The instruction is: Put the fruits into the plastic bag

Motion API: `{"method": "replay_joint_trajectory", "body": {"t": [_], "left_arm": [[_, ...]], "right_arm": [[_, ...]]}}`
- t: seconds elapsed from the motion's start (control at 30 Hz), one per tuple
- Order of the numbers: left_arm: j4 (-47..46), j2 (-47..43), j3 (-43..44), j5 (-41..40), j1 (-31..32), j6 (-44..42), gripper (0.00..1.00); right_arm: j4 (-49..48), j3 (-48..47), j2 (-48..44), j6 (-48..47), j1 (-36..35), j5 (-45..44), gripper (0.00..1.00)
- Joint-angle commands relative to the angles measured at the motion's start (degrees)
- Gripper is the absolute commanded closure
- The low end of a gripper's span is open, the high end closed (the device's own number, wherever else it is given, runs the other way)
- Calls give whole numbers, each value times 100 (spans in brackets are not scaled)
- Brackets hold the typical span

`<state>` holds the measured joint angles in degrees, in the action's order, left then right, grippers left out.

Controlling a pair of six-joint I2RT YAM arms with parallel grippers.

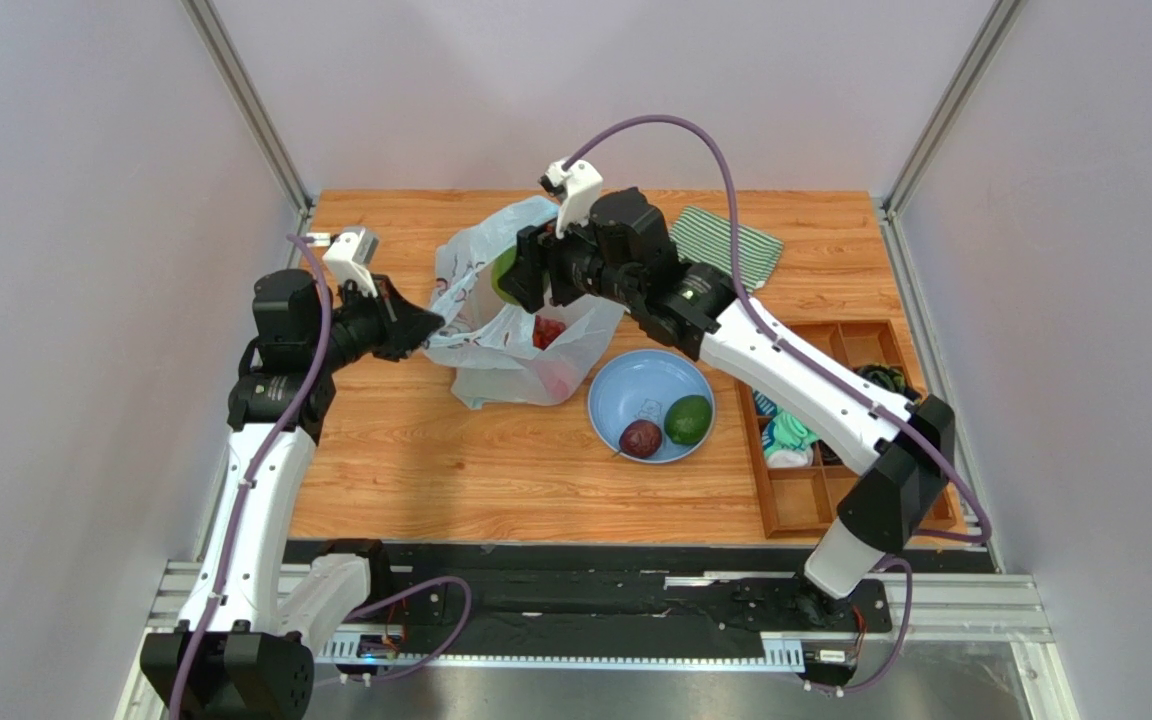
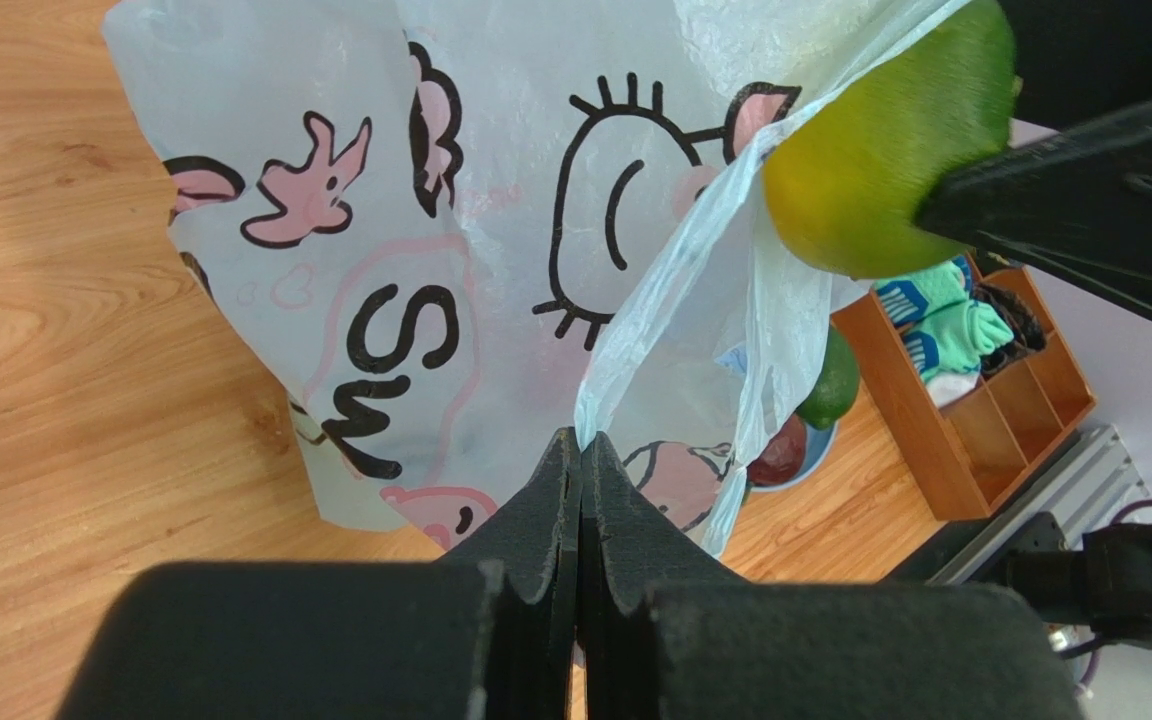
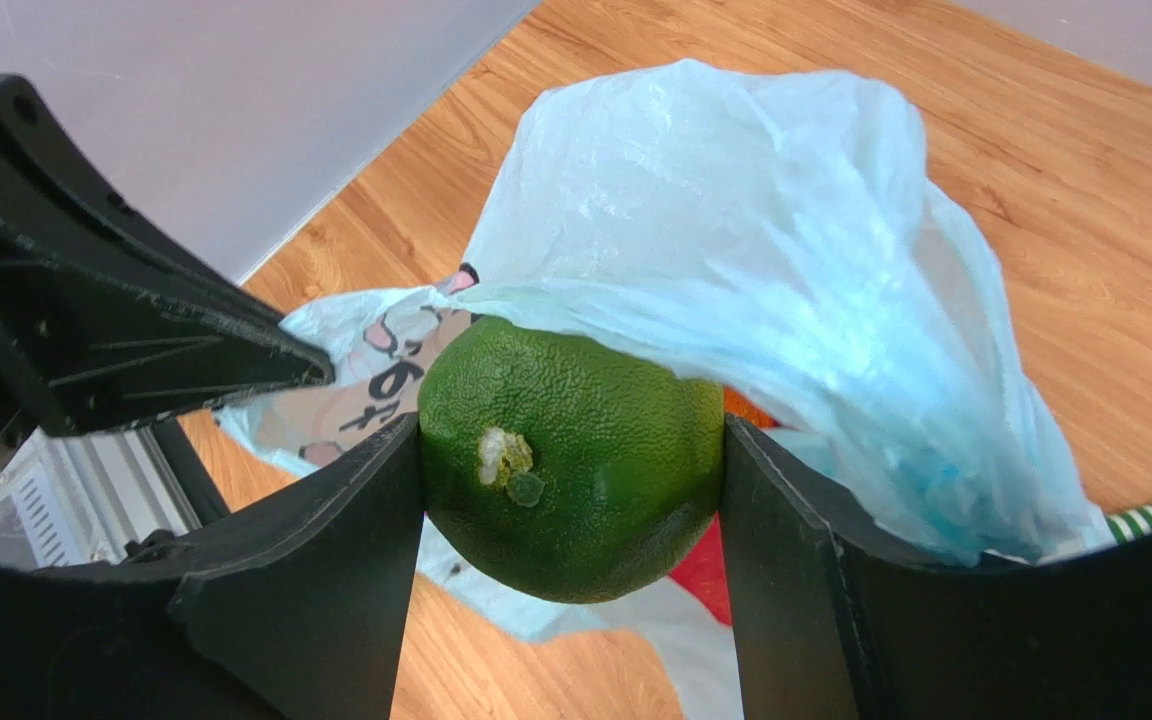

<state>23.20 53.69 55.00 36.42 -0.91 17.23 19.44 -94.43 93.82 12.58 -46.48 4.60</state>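
Observation:
The plastic bag (image 1: 495, 365) stands at mid-table, printed with pink whales (image 2: 432, 225). My left gripper (image 1: 420, 324) is shut on the bag's handle (image 2: 642, 353) and holds it up at the bag's left side. My right gripper (image 1: 519, 270) is shut on a round green fruit (image 3: 575, 465), held above the bag's open mouth (image 3: 748, 255); the fruit also shows in the left wrist view (image 2: 883, 150). A red fruit (image 1: 548, 332) and a bit of an orange one (image 3: 748, 405) lie inside the bag. A dark purple fruit (image 1: 639, 438) and a dark green fruit (image 1: 687, 420) lie on the blue plate (image 1: 612, 393).
A wooden compartment tray (image 1: 838, 503) holding socks stands at the right. A green striped cloth (image 1: 728, 240) lies at the back behind the right arm. The plate sits just right of the bag.

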Motion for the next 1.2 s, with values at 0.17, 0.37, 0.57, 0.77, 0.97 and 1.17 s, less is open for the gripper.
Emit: {"method": "replay_joint_trajectory", "body": {"t": [0.17,0.37,0.57,0.77,0.97,1.17], "left_arm": [[-272,-78,98,216,-41,-36,100],[-281,-69,90,251,-50,-18,100],[-290,-87,90,198,-50,-10,100],[-272,-69,90,172,-41,8,100],[-272,-43,90,172,-41,17,100],[-264,-34,90,172,-41,17,100]], "right_arm": [[-134,-1121,865,-361,-37,-442,82],[-3,-1244,1349,-370,-45,-443,82],[165,-771,1446,-282,-89,-390,82],[139,-58,1499,-98,-160,-302,81],[270,188,1648,43,-195,-249,79],[359,92,1753,25,-204,-127,62]]}}
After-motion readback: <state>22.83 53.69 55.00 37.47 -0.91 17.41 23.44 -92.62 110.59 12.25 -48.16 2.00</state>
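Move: The plastic bag's open mouth lies almost under the right hand, about 10 cm below, 2 cm ahead and 2 cm right; the green fruit is still between that hand's fingers. The left gripper pinches the bag's edge some 10 cm left, 5 cm back and 5 cm below. The blue bowl sits roughly 20 cm right, 5 cm back and 24 cm below. From the left hand, the mouth is about 12 cm right, 6 cm ahead and 5 cm below. The green fruit, still gripped, is carried over the bag's mouth by the right hand, first forward about 5 cm and a little left, then some 17 cm down into the bag while drawing back about 4 cm. The fingers tip roughly 20 degrees further down without opening. The left hand stays put, keeping its pinch on the bag's edge. ##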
